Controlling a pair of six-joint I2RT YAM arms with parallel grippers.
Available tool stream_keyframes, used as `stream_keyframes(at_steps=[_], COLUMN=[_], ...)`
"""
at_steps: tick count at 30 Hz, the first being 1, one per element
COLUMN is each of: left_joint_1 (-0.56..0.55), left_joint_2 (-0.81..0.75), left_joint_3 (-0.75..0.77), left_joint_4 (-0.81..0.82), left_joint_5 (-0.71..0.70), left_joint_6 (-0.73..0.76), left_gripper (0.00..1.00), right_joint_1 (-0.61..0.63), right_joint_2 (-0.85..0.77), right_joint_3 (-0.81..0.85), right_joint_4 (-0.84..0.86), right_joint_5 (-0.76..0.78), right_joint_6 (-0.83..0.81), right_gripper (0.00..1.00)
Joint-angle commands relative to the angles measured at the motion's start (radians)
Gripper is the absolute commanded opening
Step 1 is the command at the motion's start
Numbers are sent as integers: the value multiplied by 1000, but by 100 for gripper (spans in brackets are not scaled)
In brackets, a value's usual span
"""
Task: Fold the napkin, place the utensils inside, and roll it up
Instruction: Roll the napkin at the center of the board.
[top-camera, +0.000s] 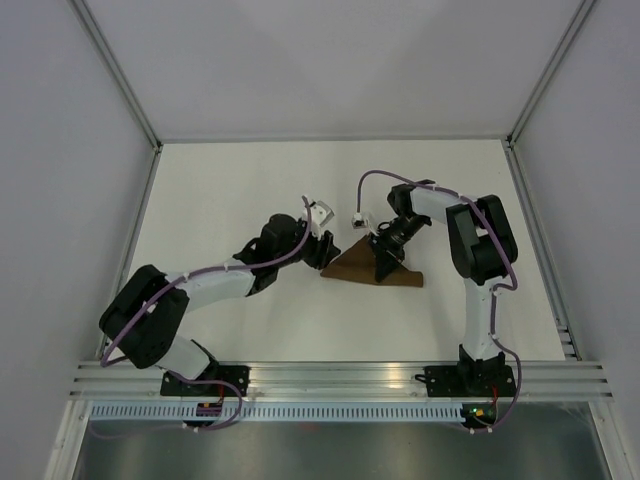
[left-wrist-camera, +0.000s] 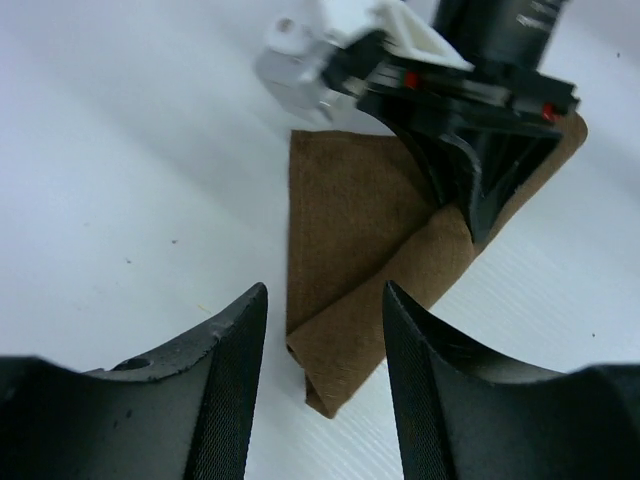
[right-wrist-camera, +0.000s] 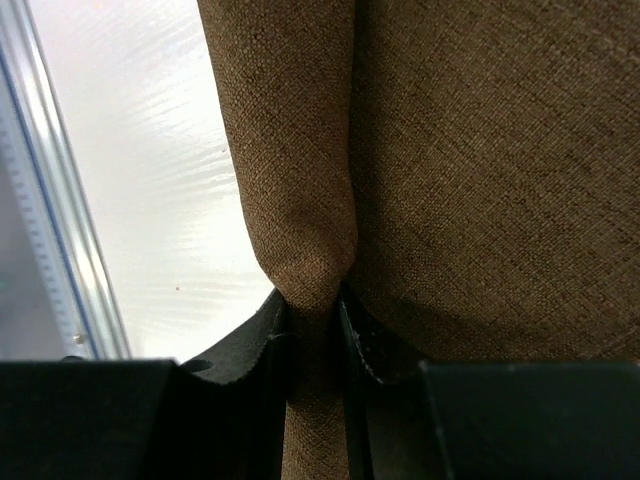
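The dark brown napkin (top-camera: 352, 268) lies partly folded mid-table, one flap doubled over. My right gripper (top-camera: 383, 264) is shut on a raised fold of the napkin (right-wrist-camera: 480, 170), the cloth pinched between its fingertips (right-wrist-camera: 313, 300). My left gripper (top-camera: 318, 252) hangs open just off the napkin's left corner, nothing between its fingers. In the left wrist view the folded corner of the napkin (left-wrist-camera: 350, 240) lies beyond the open left gripper (left-wrist-camera: 325, 295), and the right gripper (left-wrist-camera: 478, 195) presses into the cloth behind it. The utensils are out of view.
White enclosure walls stand on three sides of the white table (top-camera: 220, 190). An aluminium rail (top-camera: 340, 378) runs along the near edge by the arm bases, and a metal frame strip (right-wrist-camera: 50, 220) shows left of the napkin in the right wrist view.
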Motion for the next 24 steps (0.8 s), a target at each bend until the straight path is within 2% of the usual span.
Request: stream_keyframes(at_steps=[1, 6, 10, 14, 24], left_joint_1=[-100, -240, -327, -371, -374], left_joint_2=[-37, 44, 127, 217, 331], left_joint_3=[-48, 4, 61, 128, 179], left_joint_4=[186, 109, 35, -24, -26], left_joint_5=[-160, -272, -274, -262, -271], left_joint_6=[160, 316, 417, 475, 511], left_gripper=[55, 56, 56, 57, 56], right_joint_1=[-19, -27, -30, -32, -35], right_joint_2=[110, 176, 203, 226, 243], right_joint_3=[83, 146, 169, 185, 195], right_joint_4=[-73, -94, -102, -104, -105], right_joint_5=[31, 33, 33, 34, 42], right_joint_6=[-75, -58, -53, -45, -36], right_gripper=[19, 20, 19, 19, 20])
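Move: The rolled near edge of the napkin, just left of the right fingers, lies about 9 cm right, 5 cm back and 11 cm below the left hand; from the right hand, it is roughly 5 cm left, 1 cm back, at the same height. The left corner is about 2 cm back, straight below the left hand; the flat part's middle is about 3 cm ahead, 9 cm right and 11 cm below that hand. Rightward, back and then increasingly down, the left hand swings some 9 cm right, 6 cm back and 8 cm lower to the rolled edge beside the right fingers, turning clockwise and tipping its half-open fingers more steeply down; a touch can't be seen. The right hand stays in place, still pinching the roll, and eases on through a turn of about 15 degrees, its top going forward. ##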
